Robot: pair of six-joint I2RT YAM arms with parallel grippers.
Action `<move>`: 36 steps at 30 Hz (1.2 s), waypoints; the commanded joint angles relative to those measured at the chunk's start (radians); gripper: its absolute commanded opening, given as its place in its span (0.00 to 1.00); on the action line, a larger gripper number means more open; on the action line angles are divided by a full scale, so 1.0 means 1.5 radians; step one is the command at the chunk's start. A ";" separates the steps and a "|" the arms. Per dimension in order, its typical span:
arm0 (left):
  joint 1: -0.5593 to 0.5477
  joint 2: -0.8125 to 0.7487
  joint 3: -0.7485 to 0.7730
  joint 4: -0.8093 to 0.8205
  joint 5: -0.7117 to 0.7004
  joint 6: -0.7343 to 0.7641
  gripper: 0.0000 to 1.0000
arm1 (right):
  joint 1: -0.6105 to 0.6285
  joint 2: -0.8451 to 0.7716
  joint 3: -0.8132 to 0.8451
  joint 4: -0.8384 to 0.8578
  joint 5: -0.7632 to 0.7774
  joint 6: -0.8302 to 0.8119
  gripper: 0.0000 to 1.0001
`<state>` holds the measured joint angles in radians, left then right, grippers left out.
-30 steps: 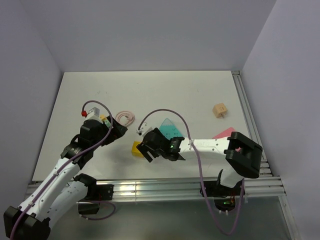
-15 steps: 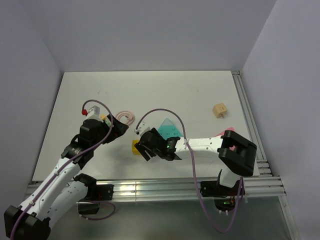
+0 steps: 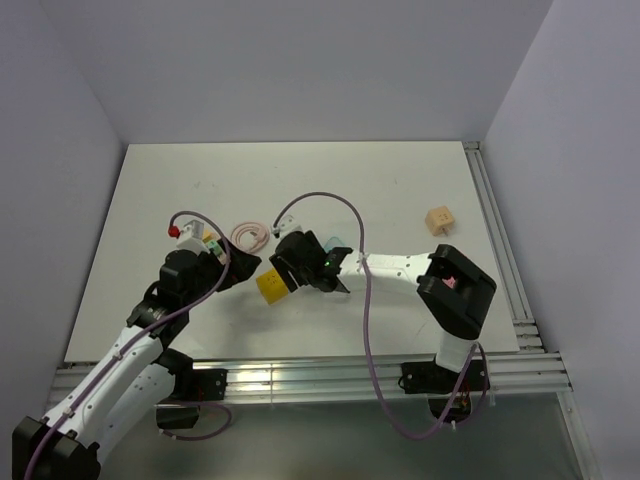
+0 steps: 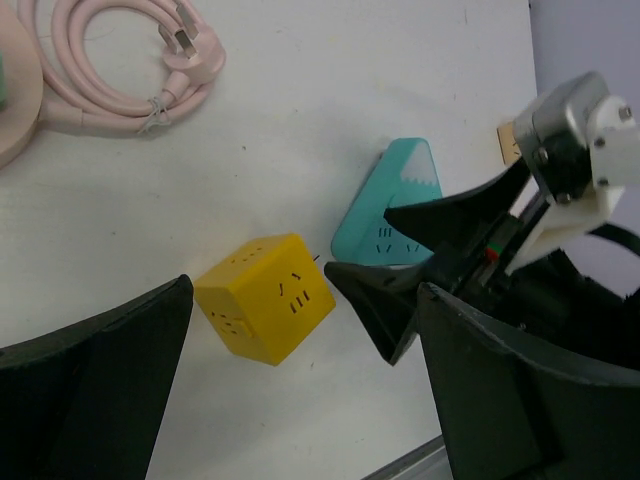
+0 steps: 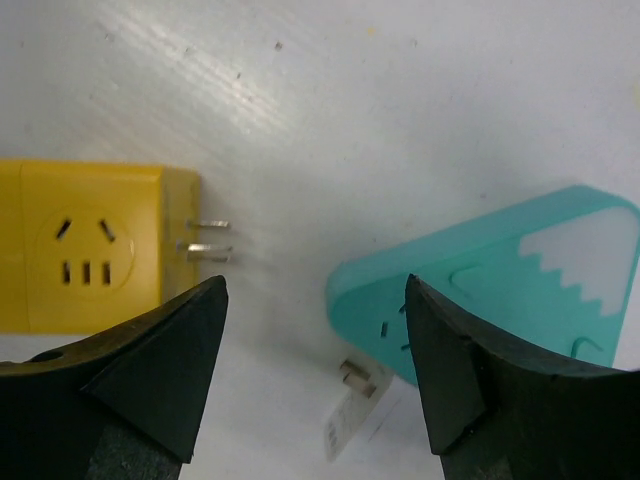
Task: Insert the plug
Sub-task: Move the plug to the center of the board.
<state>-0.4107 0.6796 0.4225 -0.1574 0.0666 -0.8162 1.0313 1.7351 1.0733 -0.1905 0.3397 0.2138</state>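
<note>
The plug is not clearly in view. A mint-green sliver (image 4: 3,80) shows at the left edge of the left wrist view, and I cannot tell whether it is the plug. A yellow socket cube (image 3: 270,287) lies between the two grippers, with metal prongs (image 5: 205,240) on one side. My left gripper (image 3: 240,268) is open and empty, with the cube (image 4: 265,310) between its fingers in the wrist view. My right gripper (image 3: 285,268) is open and empty, right of the cube (image 5: 85,250). A teal triangular socket block (image 5: 500,290) lies beside it.
A coiled pink cable (image 3: 250,235) with its own plug (image 4: 195,60) lies behind the left gripper. A tan cube (image 3: 438,219) sits at the far right. A pink piece (image 3: 452,284) shows by the right arm's elbow. A white piece with a metal end lies beside the teal block.
My right gripper has swung away from the base and now covers most of the teal block. The yellow cube has shifted slightly. My left gripper has drawn back a little.
</note>
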 commanded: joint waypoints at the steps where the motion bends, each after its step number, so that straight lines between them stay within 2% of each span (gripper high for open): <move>1: 0.004 -0.017 -0.014 0.070 0.014 0.038 0.99 | -0.023 0.032 0.062 -0.008 -0.023 -0.018 0.78; 8: 0.004 -0.097 -0.064 0.120 0.013 0.089 1.00 | -0.096 0.050 0.116 -0.019 -0.091 -0.014 0.76; 14: 0.003 -0.171 -0.205 0.308 0.098 0.115 0.99 | -0.161 -0.046 0.031 0.045 -0.170 0.046 0.77; 17: 0.003 -0.183 -0.234 0.325 0.089 0.149 0.99 | -0.175 -0.091 -0.002 0.052 -0.181 0.053 0.77; 26: 0.000 -0.086 -0.218 0.434 0.144 0.219 1.00 | -0.189 -0.182 -0.065 0.069 -0.215 0.066 0.78; 32: -0.032 -0.061 -0.195 0.416 0.130 0.266 1.00 | -0.195 -0.207 -0.075 0.068 -0.234 0.077 0.78; 36: -0.098 -0.041 -0.139 0.331 0.019 0.318 1.00 | -0.196 -0.221 -0.087 0.077 -0.240 0.078 0.79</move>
<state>-0.4980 0.6006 0.1230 0.3752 0.2089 -0.4301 0.7456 1.4593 0.9546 -0.1135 -0.0013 0.3222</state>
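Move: The yellow plug stands about 4 cm back and 5 cm to the left of the right hand, a couple of centimetres below it. The teal plug lies 3 cm ahead and 9 cm to that hand's right, the white plug about 5 cm back and 9 cm right. From the left hand, the yellow plug is some 5 cm right, 2 cm ahead and 10 cm below; the coiled cable lies about 14 cm straight ahead. The yellow plug is left standing as the open right hand draws away, first forward about 6 cm, then right towards the teal plug and up some 7 cm, easing back slightly while its left side rolls up. The open left hand works back a little and then right towards the yellow plug, its fingers tipping up and swinging clockwise; neither grips anything. ##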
